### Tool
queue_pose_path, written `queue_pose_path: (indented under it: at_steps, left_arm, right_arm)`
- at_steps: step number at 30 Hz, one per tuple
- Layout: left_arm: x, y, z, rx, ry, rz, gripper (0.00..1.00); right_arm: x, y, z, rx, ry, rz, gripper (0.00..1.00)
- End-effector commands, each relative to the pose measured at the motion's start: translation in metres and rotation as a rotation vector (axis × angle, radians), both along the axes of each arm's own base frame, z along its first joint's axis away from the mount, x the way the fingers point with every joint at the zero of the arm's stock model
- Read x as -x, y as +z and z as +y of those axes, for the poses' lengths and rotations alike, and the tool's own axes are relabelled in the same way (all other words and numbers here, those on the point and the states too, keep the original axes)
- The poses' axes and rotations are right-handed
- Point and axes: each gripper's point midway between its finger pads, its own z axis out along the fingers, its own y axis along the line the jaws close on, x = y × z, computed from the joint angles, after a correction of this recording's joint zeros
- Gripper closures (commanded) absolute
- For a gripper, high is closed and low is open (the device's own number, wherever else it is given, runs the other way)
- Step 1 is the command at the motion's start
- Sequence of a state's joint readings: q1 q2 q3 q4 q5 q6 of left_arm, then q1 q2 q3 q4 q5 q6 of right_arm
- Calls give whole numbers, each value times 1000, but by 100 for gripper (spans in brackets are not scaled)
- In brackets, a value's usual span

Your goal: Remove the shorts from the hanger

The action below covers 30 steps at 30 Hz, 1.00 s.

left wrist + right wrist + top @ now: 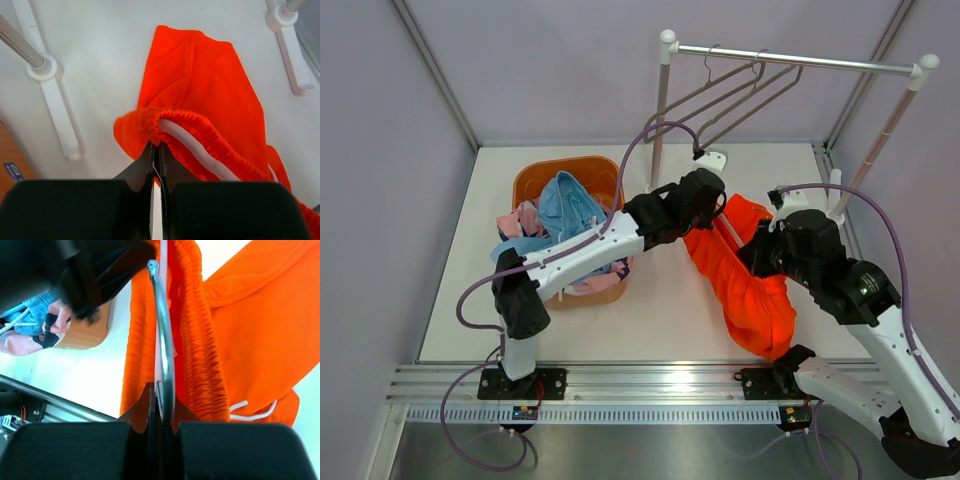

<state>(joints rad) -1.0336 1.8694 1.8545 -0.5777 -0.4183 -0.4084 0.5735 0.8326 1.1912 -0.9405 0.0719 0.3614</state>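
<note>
The bright orange shorts [752,285] are held up above the table right of centre, still on a white hanger [186,141] with a metal hook [164,330]. My left gripper [717,207] is shut on the gathered waistband at the shorts' far end; in the left wrist view its fingertips [156,146] pinch the orange elastic edge [145,122]. My right gripper [767,252] is shut on the hanger's metal hook, which runs between its jaws [161,388] beside the ruffled waistband [200,340]. Light blue shorts [570,205] and pink patterned shorts [520,220] lie in the basket.
An orange-brown basket [536,178] stands at the left under the left arm. A clothes rack [800,60] with two empty hangers [740,95] spans the back right; its white feet [60,115] [292,55] rest on the table either side of the shorts. Grey walls enclose the table.
</note>
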Motion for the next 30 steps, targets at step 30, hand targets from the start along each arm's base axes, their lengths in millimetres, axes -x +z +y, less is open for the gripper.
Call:
queue_pose_path:
  at_steps: [30]
  left_arm:
    - [23, -11, -14, 100, -188, -87, 100]
  right_arm:
    - [-12, 85, -26, -99, -160, -263, 100]
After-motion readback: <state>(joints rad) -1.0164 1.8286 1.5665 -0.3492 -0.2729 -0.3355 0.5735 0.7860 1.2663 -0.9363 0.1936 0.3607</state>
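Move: The left hand already pinches the orange shorts' waistband; the hanger's left end sits inside it, some 2 cm ahead and 1 cm right. The shorts' middle hangs about 7 cm back, 4 cm right and 10 cm below; the rack's left foot is roughly 16 cm ahead and 16 cm left, 22 cm lower. From the right hand, already holding the hanger, its left end lies about 13 cm ahead, 4 cm left, slightly below. Left draws the pinched waistband about 4 cm forward, then down past the hanger's end; right lifts the hanger 4 cm. ##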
